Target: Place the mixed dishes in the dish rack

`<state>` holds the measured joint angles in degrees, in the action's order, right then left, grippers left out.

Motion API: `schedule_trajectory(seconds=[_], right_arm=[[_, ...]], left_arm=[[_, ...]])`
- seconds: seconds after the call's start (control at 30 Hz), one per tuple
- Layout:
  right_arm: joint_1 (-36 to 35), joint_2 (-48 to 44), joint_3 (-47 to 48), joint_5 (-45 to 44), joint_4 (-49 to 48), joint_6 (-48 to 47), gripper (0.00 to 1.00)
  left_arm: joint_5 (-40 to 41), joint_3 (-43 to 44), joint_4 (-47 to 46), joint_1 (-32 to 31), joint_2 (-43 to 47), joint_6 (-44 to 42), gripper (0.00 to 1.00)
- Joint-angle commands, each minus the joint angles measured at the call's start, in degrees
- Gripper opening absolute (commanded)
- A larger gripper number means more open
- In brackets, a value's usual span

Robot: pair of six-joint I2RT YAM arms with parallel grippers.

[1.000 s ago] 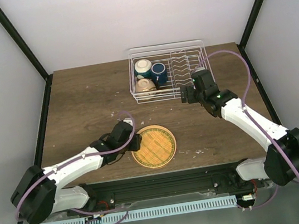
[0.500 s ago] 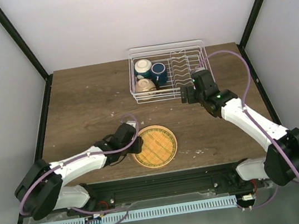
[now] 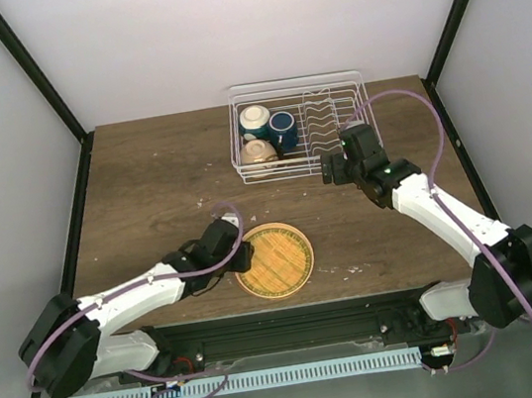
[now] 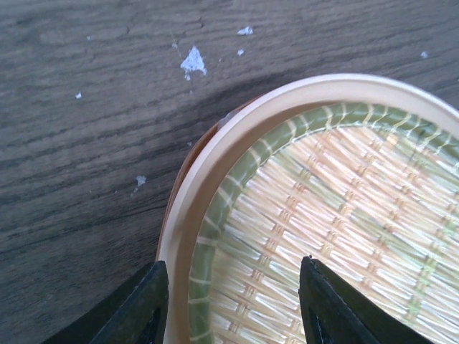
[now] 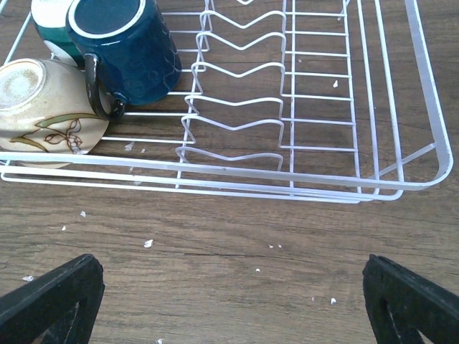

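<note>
The orange plate (image 3: 275,260) with its woven face (image 4: 344,215) lies flat on the table near the front edge. My left gripper (image 3: 241,256) is low at the plate's left rim, open. Its jaws (image 4: 234,261) straddle the rim, one finger over the table and the other over the woven face, neither pressing it. Both bowls (image 3: 255,117) (image 3: 258,152) and the dark blue cup (image 3: 284,128) lie in the left part of the white wire dish rack (image 3: 328,80). My right gripper (image 3: 333,167) hovers open just before the rack's near rail (image 5: 287,183), holding nothing.
The rack's plate-slot prongs (image 5: 237,107) stand bare in its middle. The cup (image 5: 129,50) stands on end against a flowered bowl (image 5: 43,107). White crumbs (image 4: 192,61) dot the wooden table. Black frame posts run along both sides.
The left arm's elbow shifted a little and came back, while its gripper stayed at the plate's left rim. The right arm and the dishes have not moved.
</note>
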<state>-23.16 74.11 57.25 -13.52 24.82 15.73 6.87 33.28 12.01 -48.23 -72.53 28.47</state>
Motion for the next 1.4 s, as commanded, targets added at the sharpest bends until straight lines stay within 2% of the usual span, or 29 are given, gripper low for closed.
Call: schedule_trajectory(seconds=[0.0,0.33,0.6,0.9,1.0,1.2,1.37], right_arm=[[0.37,0.59,-0.05,-0.81,-0.21,-0.35,1.0],[0.32,0.8,0.03,-0.92,-0.07,-0.67,1.0],[0.34,0.86,0.04,-0.96,0.14,-0.7,1.0],[0.37,0.8,-0.39,-0.89,-0.03,-0.81,1.0],[0.39,0.81,-0.52,-0.81,-0.03,-0.87,1.0],[0.36,0.3,-0.78,-0.71,-0.03,-0.96,0.99],[0.39,0.0,-0.96,-0.64,-0.12,-0.96,0.99]], left_arm=[[-0.25,1.74,0.64,-0.34,1.8,-0.86,0.53],[-1.71,-0.53,-1.84,-0.38,-1.31,-0.7,0.53],[-1.93,-1.12,-4.51,-0.43,-7.13,-0.3,0.52],[-2.27,-3.09,-5.41,-0.37,-6.92,0.4,0.52],[-4.12,-4.33,-6.76,-0.42,-6.13,0.95,0.45],[-6.26,-5.46,-6.92,-0.41,-3.92,1.21,0.17],[-7.5,-6.32,-6.91,-0.41,-1.08,1.53,0.06]])
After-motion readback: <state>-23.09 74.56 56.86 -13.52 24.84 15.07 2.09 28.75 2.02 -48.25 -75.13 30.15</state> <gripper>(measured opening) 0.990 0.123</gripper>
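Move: The top plate, the woven one with the green border, has its middle about 8 cm to the right of my left hand, 1 cm back and 4 cm below; its left rim sits between and just under my fingers. The lower plate is right beneath it. From that hand the beige bowl in the rack is some 27 cm ahead and 8 cm right, the blue mug 31 cm ahead and 14 cm right. From my right hand the plate lies roughly 16 cm back, 15 cm left and 17 cm below. I lift my left hand a centimetre, then lower it about 3 cm onto the left edge of the top plate while easing some 1.5 cm to the right. Once down, I close the fingers from half open to nearly shut over the green border, just inside the white rim, and begin to edge up again by under a centimetre. ##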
